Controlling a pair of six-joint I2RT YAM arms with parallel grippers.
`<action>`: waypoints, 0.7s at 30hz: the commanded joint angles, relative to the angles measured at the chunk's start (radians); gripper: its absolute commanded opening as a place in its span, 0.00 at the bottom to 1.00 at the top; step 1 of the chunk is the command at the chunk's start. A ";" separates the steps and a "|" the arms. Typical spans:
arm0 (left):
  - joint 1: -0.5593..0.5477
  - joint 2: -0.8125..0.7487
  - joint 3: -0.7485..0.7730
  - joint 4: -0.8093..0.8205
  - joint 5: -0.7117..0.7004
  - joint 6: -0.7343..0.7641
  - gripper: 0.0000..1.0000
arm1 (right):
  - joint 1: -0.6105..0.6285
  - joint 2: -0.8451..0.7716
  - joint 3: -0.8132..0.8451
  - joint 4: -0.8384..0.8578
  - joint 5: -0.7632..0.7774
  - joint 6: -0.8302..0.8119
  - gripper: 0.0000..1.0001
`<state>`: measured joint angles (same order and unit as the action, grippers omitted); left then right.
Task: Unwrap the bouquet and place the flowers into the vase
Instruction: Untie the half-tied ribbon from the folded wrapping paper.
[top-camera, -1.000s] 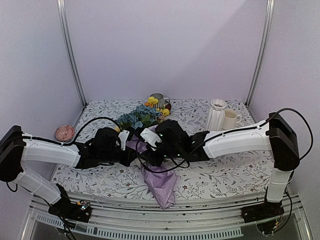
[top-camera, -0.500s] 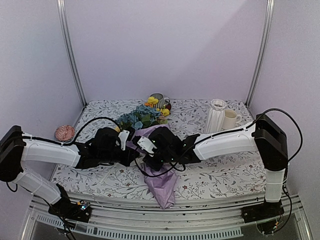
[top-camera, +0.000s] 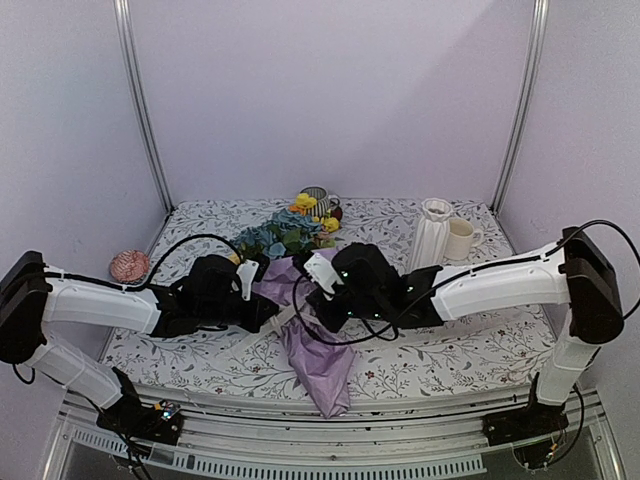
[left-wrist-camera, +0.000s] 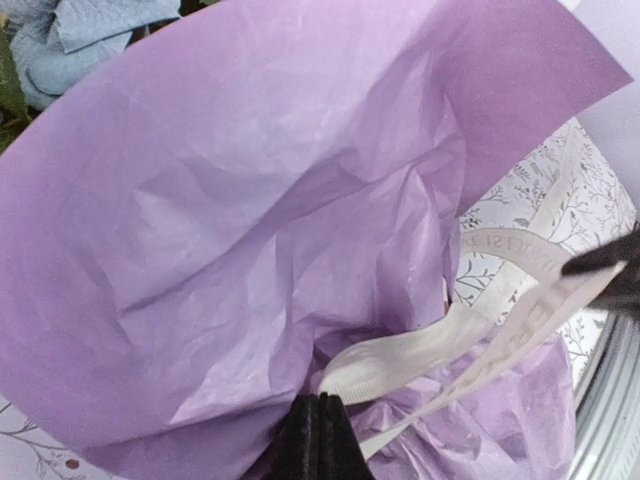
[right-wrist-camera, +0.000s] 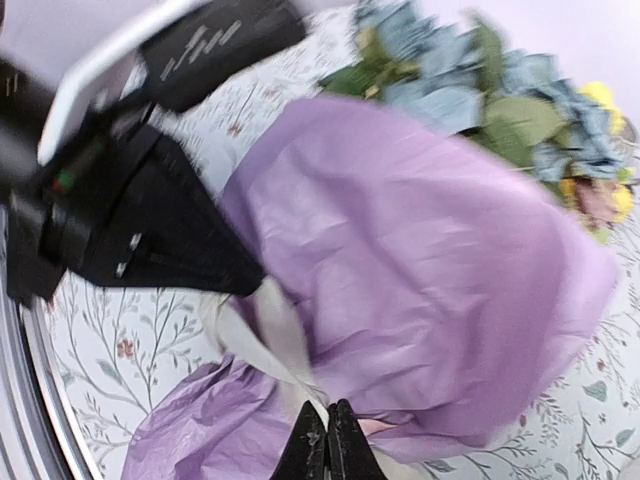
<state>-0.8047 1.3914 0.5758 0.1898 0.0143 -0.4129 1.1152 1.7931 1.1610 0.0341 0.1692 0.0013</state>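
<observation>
The bouquet lies on the table between both arms, its blue and yellow flowers pointing away from me. Its crinkled lilac paper fills the left wrist view. My left gripper is shut at the tied neck, where paper and cream ribbon meet. My right gripper is shut on a strand of the ribbon, which is drawn taut from the neck. In the top view the left gripper and right gripper are close together. The white ribbed vase stands upright at the back right.
A cream mug stands right of the vase. A striped grey cup sits behind the flowers. A pink round object lies at the left edge. The paper's tail reaches toward the table's near edge.
My right gripper has closed on the ribbon and drawn back to the right, pulling the strand taut. The left gripper has stayed shut in place.
</observation>
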 joint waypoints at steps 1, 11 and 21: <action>0.013 -0.008 -0.009 0.006 -0.001 0.008 0.00 | -0.073 -0.100 -0.081 0.069 0.081 0.132 0.04; 0.013 -0.016 -0.014 0.005 -0.002 0.005 0.00 | -0.313 -0.296 -0.361 0.100 0.112 0.487 0.38; 0.012 -0.020 -0.011 0.010 0.007 0.002 0.00 | -0.257 -0.367 -0.428 0.231 -0.277 0.222 0.52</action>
<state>-0.8040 1.3914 0.5732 0.1894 0.0147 -0.4129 0.8047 1.4517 0.7273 0.1749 0.0914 0.3489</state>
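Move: The ribbon is already pinched in the right fingers; the clear table it is drawn out over lies some 17 cm to that hand's right, about 8 ahead and 10 below. The vase stands roughly 21 cm right and 12 ahead, the wrapping paper's gathered waist about 3 cm left and 7 below, level fore and aft, and the flowers some 8 left and 20 ahead. From the left hand, that clear table is about 25 cm right, 8 ahead and 6 below. The ribbon length between the hands is pulled sharply by the right hand, about 18 cm rightward and some 8 cm forward off the wrapping paper, the wrist turning clockwise by over 30 degrees. Late in the pull the fingers open halfway and let go of the ribbon; the hand then eases a few centimetres back and left. The left hand stays put, still shut on its part of the ribbon. ##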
